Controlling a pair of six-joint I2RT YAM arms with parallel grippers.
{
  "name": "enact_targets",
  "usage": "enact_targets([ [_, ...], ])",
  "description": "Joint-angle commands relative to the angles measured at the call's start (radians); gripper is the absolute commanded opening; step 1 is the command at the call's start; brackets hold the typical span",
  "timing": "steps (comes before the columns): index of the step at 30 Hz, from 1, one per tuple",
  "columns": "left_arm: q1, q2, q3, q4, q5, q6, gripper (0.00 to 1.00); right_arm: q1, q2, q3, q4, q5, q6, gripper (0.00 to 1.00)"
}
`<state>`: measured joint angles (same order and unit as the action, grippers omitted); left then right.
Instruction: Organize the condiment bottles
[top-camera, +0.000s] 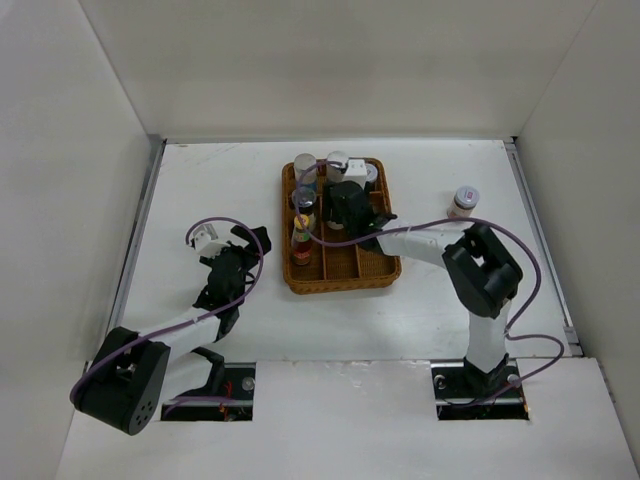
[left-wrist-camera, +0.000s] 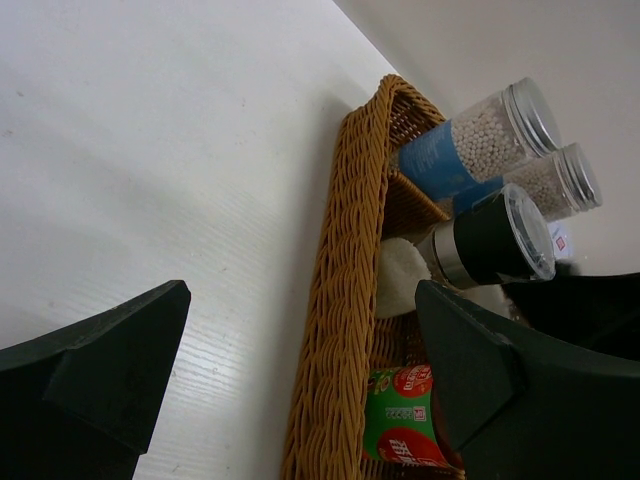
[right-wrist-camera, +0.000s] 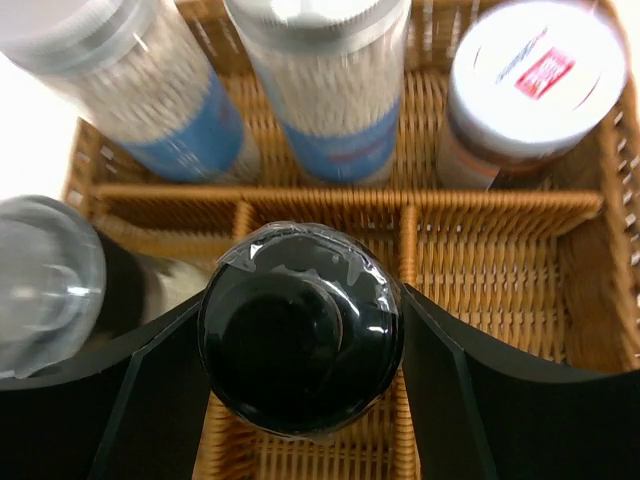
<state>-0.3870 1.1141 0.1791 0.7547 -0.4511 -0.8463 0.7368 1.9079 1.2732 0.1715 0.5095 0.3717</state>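
My right gripper (right-wrist-camera: 300, 335) is shut on a black-capped bottle (right-wrist-camera: 300, 290), one finger against each side of the cap, over the middle of the wicker tray (right-wrist-camera: 500, 210). Behind it stand two blue-labelled shakers (right-wrist-camera: 150, 90) (right-wrist-camera: 325, 80) and a white-capped jar (right-wrist-camera: 535, 80); a clear-capped grinder (right-wrist-camera: 50, 280) is at its left. In the top view the right gripper (top-camera: 350, 205) hangs over the tray (top-camera: 345, 280), with a red sauce bottle (top-camera: 301, 240) in the left column. My left gripper (left-wrist-camera: 300, 380) is open and holds nothing, beside the tray's left wall (left-wrist-camera: 345, 300).
A white-capped jar (top-camera: 464, 200) stands alone on the table to the right of the tray. Walls enclose the table on the left, back and right. The right arm's cable loops above the tray's left side.
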Motion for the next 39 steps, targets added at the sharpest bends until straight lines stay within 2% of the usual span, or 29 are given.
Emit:
enact_targets([
  [1, 0.0, -0.01, 0.008, 0.057, 0.009, -0.008, 1.0, 0.002, 0.017, 0.046, 0.074, 0.029, 0.013, 0.52],
  [3, 0.0, -0.013, 0.008, 0.057, 0.009, -0.008, 1.0, 0.002, 0.023, 0.041, 0.072, 0.02, 0.018, 0.58],
  [6, 0.006, 0.0, 0.011, 0.057, 0.009, -0.008, 1.0, 0.002, 0.019, 0.041, 0.071, 0.017, 0.024, 0.77],
  [10, 0.003, -0.007, 0.011, 0.057, 0.012, -0.008, 1.0, -0.007, -0.088, 0.017, 0.06, 0.04, 0.029, 0.85],
  [16, -0.003, -0.013, 0.011, 0.057, 0.012, -0.008, 1.0, -0.072, -0.282, -0.064, 0.013, 0.058, 0.032, 0.86],
  [19, -0.002, -0.011, 0.008, 0.057, 0.017, -0.01, 1.0, -0.162, -0.377, -0.159, 0.013, 0.089, 0.038, 0.86],
  [22, -0.008, -0.014, 0.01, 0.057, 0.014, -0.008, 1.0, -0.303, -0.429, -0.251, 0.014, 0.138, 0.039, 0.87],
  [27, -0.009, -0.011, 0.011, 0.055, 0.017, -0.01, 1.0, -0.516, -0.382, -0.278, -0.021, 0.13, 0.032, 1.0],
  [39, -0.003, 0.013, 0.019, 0.057, 0.018, -0.01, 1.0, -0.665, -0.198, -0.213, -0.05, 0.064, 0.018, 1.0],
])
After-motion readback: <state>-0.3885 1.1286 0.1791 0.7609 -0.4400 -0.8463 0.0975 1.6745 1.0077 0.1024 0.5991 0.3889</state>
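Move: The right hand holds the black-capped bottle over the tray's middle compartment, its spot straight below, the floor some 10 cm under the hand. The dark-lidded jar stands about 8 cm to the left and 1 cm ahead; a blue-labelled jar is 11 cm straight ahead. The lone jar waits on the table about 33 cm to the right, 3 cm ahead and some 7 cm lower. From the left hand, the bottle's spot is roughly 22 cm right and 9 cm ahead. Down about 2 cm first, the right hand sets the black-capped bottle in the middle compartment and opens to let go, then lifts clear. It swings about 35 cm right in a quick arc over the tray's right side, turning some 40 degrees clockwise while the fingers spread fully, and sinks towards the lone jar with no grip on it yet. ##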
